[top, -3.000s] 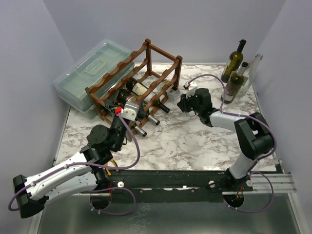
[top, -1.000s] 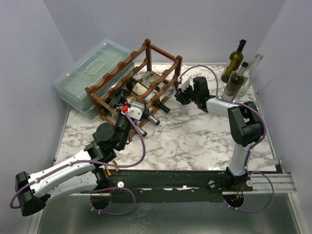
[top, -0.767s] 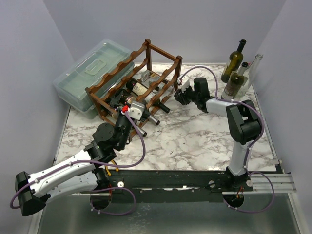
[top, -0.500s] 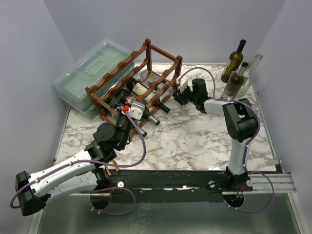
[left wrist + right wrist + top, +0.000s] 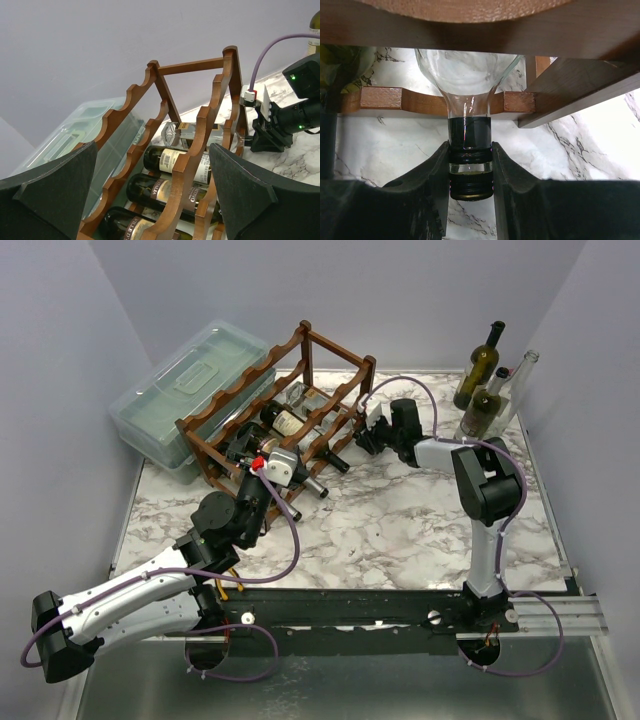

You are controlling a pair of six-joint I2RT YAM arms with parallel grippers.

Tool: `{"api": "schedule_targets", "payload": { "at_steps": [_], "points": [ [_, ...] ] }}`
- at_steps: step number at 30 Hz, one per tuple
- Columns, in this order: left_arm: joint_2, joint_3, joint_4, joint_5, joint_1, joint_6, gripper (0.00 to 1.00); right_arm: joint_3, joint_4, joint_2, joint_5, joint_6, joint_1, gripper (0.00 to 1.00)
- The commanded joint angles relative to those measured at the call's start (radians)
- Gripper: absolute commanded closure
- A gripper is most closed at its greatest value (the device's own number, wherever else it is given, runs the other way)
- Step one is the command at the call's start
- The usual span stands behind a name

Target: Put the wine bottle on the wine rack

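Observation:
The dark reddish-brown wine rack (image 5: pixel 300 390) stands at the back left of the marble table, and it also shows in the left wrist view (image 5: pixel 200 145). Three dark bottles (image 5: pixel 170 192) lie in its lower tier. A clear glass wine bottle (image 5: pixel 469 75) lies in the rack's rightmost slot, also seen in the left wrist view (image 5: pixel 192 134). My right gripper (image 5: pixel 470 172) is shut on its black-capped neck (image 5: pixel 470 145) at the rack's right end (image 5: pixel 375 430). My left gripper (image 5: pixel 155 200) is open and empty, in front of the rack (image 5: pixel 275 465).
A translucent lidded plastic box (image 5: pixel 185 390) sits behind the rack at the left. Three upright bottles (image 5: pixel 480 390) stand at the back right corner. Purple cables loop over both arms. Grey walls close in left, back and right.
My right gripper has pushed the clear bottle leftward, deeper into the rack. The left arm has barely moved and is still now.

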Motion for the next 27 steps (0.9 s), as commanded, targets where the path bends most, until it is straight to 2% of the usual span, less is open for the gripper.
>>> {"api": "schedule_targets", "payload": {
  "at_steps": [1,3,7,11,14,18,22,25,27],
  "points": [
    [0.003,-0.004,0.026,0.007,0.004,-0.008,0.06,0.006,-0.1,0.03,0.079,-0.013,-0.03,0.91],
    [0.008,-0.004,0.026,0.008,0.005,-0.008,0.06,0.009,-0.091,0.015,0.08,-0.001,-0.031,0.72],
    [0.015,-0.006,0.026,0.007,0.004,-0.007,0.06,-0.032,-0.052,-0.04,0.106,0.017,-0.03,0.57],
    [0.015,-0.006,0.027,0.007,0.005,-0.005,0.06,-0.097,-0.049,-0.12,0.131,0.016,-0.03,0.48],
    [0.014,-0.006,0.025,0.012,0.004,-0.014,0.06,-0.152,-0.053,-0.189,0.164,0.029,-0.031,0.3],
    [0.011,-0.008,0.025,0.02,0.003,-0.022,0.06,-0.224,-0.046,-0.298,0.184,0.071,-0.03,0.29],
    [0.017,-0.005,0.025,0.015,0.003,-0.022,0.06,-0.217,-0.122,-0.402,0.267,0.132,-0.033,0.28],
    [0.009,-0.006,0.025,0.023,0.004,-0.028,0.06,-0.176,-0.161,-0.45,0.379,0.282,-0.037,0.18],
    [0.008,-0.007,0.025,0.018,0.003,-0.025,0.06,-0.121,-0.212,-0.469,0.472,0.389,-0.042,0.15]
  ]
}}
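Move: At the rack's right side, the right fingers are closed on the neck of the clear wine bottle, whose middle lies about 7 cm ahead and 8 cm to the left, near hand height. The foot of the rack's corner post stands some 6 cm straight ahead; the white-labelled bottle lies about 13 cm left and 2 cm back. For the left hand, the clear bottle is roughly 30 cm ahead, 8 cm right and 31 cm below. Letting go of the clear bottle's neck, the right hand opens its fingers wide and backs off to the right and towards its base, away from the rack. It then climbs steeply while still drifting right, ending about 10 cm higher, 7 cm farther right and 4 cm back, turned some 20 degrees clockwise. ##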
